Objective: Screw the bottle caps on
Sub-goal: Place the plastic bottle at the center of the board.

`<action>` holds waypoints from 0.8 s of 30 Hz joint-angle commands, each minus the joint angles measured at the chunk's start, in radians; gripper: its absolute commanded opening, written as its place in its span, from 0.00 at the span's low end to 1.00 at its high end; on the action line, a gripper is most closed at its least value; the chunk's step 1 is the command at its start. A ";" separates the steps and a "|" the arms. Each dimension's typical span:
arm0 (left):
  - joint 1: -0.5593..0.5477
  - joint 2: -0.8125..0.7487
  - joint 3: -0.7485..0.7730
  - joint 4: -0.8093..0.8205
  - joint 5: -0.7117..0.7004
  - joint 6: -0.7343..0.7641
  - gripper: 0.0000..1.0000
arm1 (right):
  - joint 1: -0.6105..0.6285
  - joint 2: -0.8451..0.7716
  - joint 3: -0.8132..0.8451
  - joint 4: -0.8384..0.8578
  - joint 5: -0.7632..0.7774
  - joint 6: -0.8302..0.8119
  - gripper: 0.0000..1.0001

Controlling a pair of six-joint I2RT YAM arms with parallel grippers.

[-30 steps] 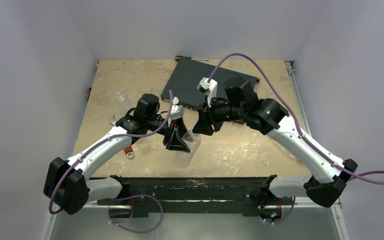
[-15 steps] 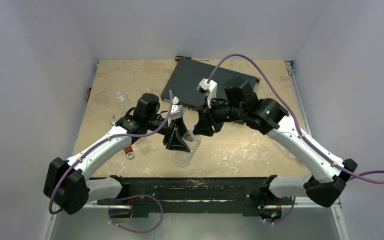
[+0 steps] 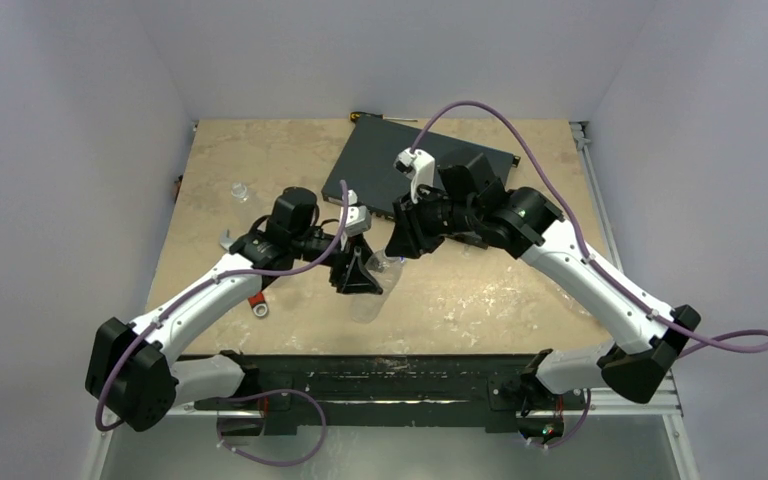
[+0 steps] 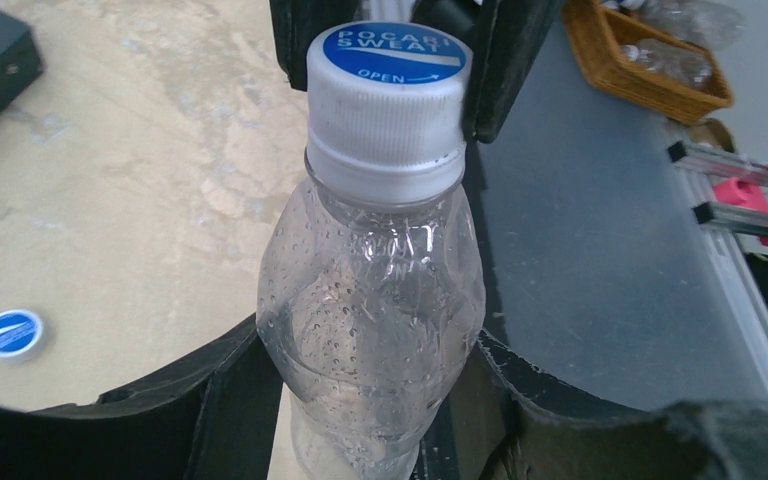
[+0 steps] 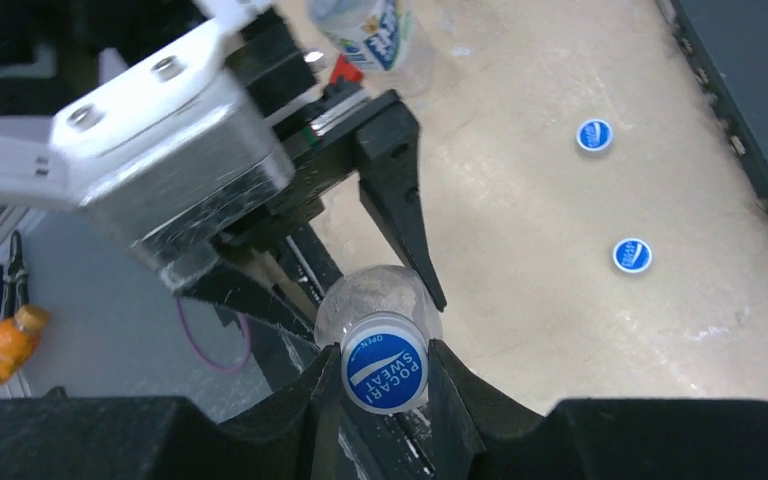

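A clear bottle (image 3: 372, 296) (image 4: 375, 300) is held off the table, tilted, by my left gripper (image 3: 358, 276) (image 4: 370, 375), which is shut on its body. A blue-and-white cap (image 4: 388, 90) (image 5: 385, 373) sits on its neck. My right gripper (image 3: 397, 247) (image 5: 385, 378) is shut on that cap, one finger on each side. Its fingers (image 4: 505, 55) show behind the cap in the left wrist view. Two loose caps (image 5: 594, 134) (image 5: 632, 255) lie on the table. One loose cap (image 4: 11, 333) shows in the left wrist view. A labelled bottle (image 5: 370, 30) lies farther off.
A flat black box (image 3: 400, 165) lies at the back centre with a screwdriver (image 3: 370, 117) behind it. A red-handled wrench (image 3: 255, 300) lies under my left arm. A small clear bottle (image 3: 239, 190) stands at the far left.
Both grippers have shifted a little toward the far side with the bottle between them. The right wrist has turned and moved left. Both grips hold.
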 commanded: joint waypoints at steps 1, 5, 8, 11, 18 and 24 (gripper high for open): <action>0.004 -0.048 0.035 0.122 -0.435 -0.040 0.00 | 0.011 0.046 0.053 -0.025 0.061 0.209 0.00; -0.019 -0.091 0.019 0.216 -0.615 -0.048 0.00 | 0.011 0.071 0.063 -0.020 0.129 0.324 0.00; -0.064 -0.112 0.005 0.284 -0.735 -0.035 0.00 | 0.013 0.099 0.069 -0.011 0.170 0.377 0.00; -0.100 -0.116 -0.010 0.311 -0.778 -0.020 0.00 | 0.019 0.118 0.094 -0.020 0.216 0.392 0.10; -0.100 -0.112 -0.048 0.306 -0.709 -0.012 0.00 | 0.020 0.102 0.148 -0.072 0.369 0.374 0.61; -0.101 -0.099 -0.060 0.308 -0.652 -0.018 0.00 | 0.019 0.079 0.141 -0.038 0.442 0.388 0.59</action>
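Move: The left hand holds the clear bottle by its shoulder. The capped top, pinched between the right fingertips, is about 3 cm ahead of the left hand, 5 cm right and 6 cm above. The middle of the board lies some 15 cm ahead of the left hand, 3 cm right and 19 cm below. On the table, one loose cap is roughly 10 cm ahead and 6 cm right of that hand, another 14 cm ahead and 2 cm left. Still pinching the cap, the right fingers travel forward with the bottle about 6 cm, turning clockwise, then open, let go of the cap and ease back about a centimetre. The left hand keeps its grip on the bottle and carries it forward towards the middle of the board, about 9 cm in all, swinging some 30 degrees counter-clockwise and tilting the capped end up, with a slight rise late on. ##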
